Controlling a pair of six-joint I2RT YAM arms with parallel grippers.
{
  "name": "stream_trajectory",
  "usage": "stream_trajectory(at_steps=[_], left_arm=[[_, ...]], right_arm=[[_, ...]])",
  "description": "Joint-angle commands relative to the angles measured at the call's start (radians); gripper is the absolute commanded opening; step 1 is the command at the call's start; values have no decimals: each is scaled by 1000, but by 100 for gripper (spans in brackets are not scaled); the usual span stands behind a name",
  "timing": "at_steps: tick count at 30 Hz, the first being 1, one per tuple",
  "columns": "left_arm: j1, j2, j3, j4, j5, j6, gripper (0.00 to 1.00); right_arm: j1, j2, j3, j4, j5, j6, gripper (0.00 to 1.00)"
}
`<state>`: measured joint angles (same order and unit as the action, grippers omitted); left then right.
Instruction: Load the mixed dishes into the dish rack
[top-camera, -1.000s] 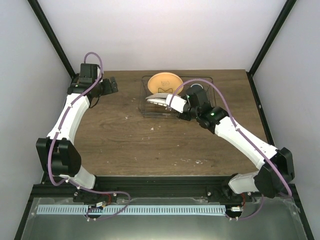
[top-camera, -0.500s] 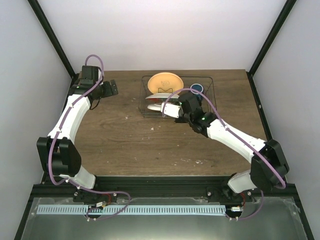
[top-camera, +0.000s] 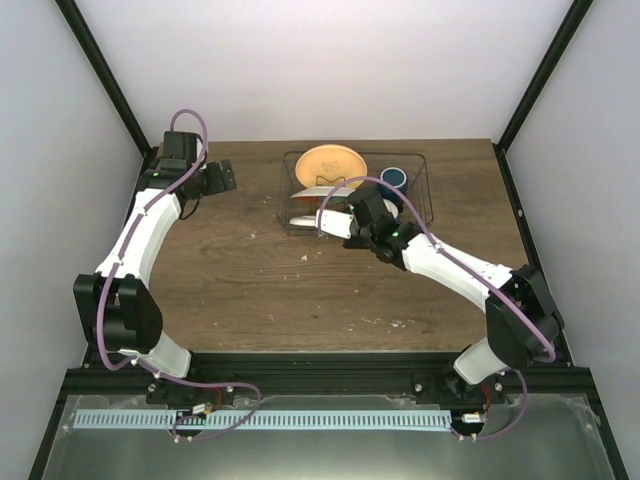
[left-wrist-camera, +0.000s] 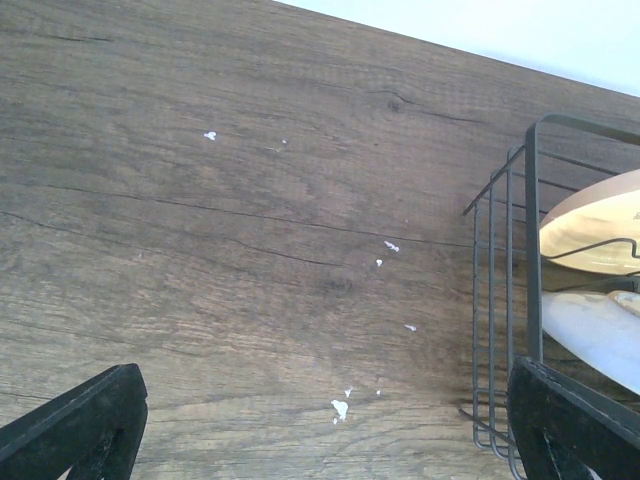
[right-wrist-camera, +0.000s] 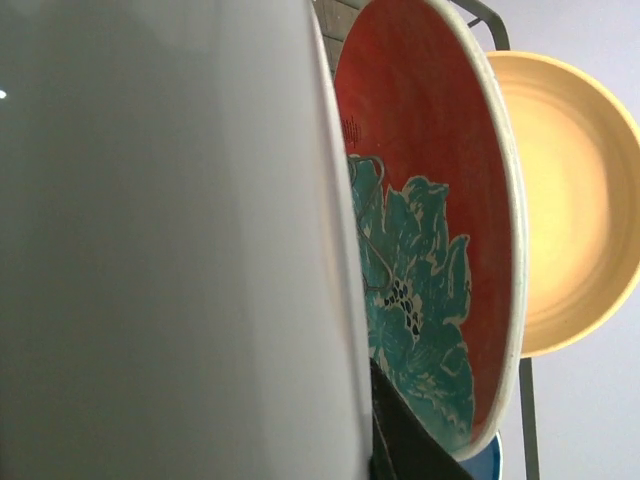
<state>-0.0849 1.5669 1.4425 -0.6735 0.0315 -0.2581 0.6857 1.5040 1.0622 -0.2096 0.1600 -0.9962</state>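
Note:
The grey wire dish rack (top-camera: 415, 205) stands at the back of the table. An orange-yellow plate (top-camera: 330, 162) stands upright in it, and in front of that a red-and-teal floral plate (right-wrist-camera: 430, 250). The dark blue mug (top-camera: 393, 178) sits in the rack's right part. My right gripper (top-camera: 330, 222) is shut on the rim of the cream-white bowl (right-wrist-camera: 170, 240), which is on edge at the rack's front left, close beside the floral plate. One black finger (right-wrist-camera: 400, 445) shows inside the bowl's rim. My left gripper (top-camera: 222, 175) hangs open over bare table, left of the rack.
In the left wrist view the rack's left wall (left-wrist-camera: 500, 300) is at the right edge, with the orange plate (left-wrist-camera: 590, 230) and the bowl (left-wrist-camera: 600, 335) behind it. White specks (left-wrist-camera: 341, 407) dot the brown wooden table (top-camera: 250, 280). Black frame posts flank the table.
My right arm has moved slightly left and toward the rack's front, lowering the bowl at the front left corner. The left arm has stayed put.

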Motion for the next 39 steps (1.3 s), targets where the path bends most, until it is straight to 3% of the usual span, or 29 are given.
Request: stream_trajectory(at_steps=[1, 10, 19, 29, 39], left_arm=[[6, 0, -8, 6, 11, 11, 100], [5, 12, -2, 5, 30, 14, 100], [7, 26, 6, -1, 41, 24, 100], [10, 34, 9, -5, 51, 29, 100], [12, 41, 31, -3, 63, 23, 100]], right_arm=[[11, 1, 77, 6, -58, 45, 1], [11, 55, 65, 26, -8, 48, 18], [9, 131, 96, 10, 35, 77, 25], [6, 122, 137, -41, 44, 107, 58], [6, 62, 265, -214, 13, 209, 92]])
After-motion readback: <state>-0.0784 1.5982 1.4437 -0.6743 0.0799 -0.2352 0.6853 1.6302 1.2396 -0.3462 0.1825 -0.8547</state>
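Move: The right hand grips the last plate by its right-hand rim. The front slot it is being settled into has its middle some 4 cm ahead, 5 cm left and 8 cm below. The red plate stands roughly 5 cm beyond that slot, the orange plate 11 cm beyond. The mug is about 11 cm ahead and 8 cm right of the hand, the bowl 6 ahead and 7 right. The slot lies about 22 cm right of the left hand and 4 back. Forward and down by about 2.5 cm each, the right hand eases the held plate deeper into the rack's front slot, towards the red plate, turning some 5 degrees clockwise. Its fingers then open from nearly shut to wide, letting go of the rim, and the hand lifts about 2 cm, tipping slightly further down, with the rim still between the spread fingers. ##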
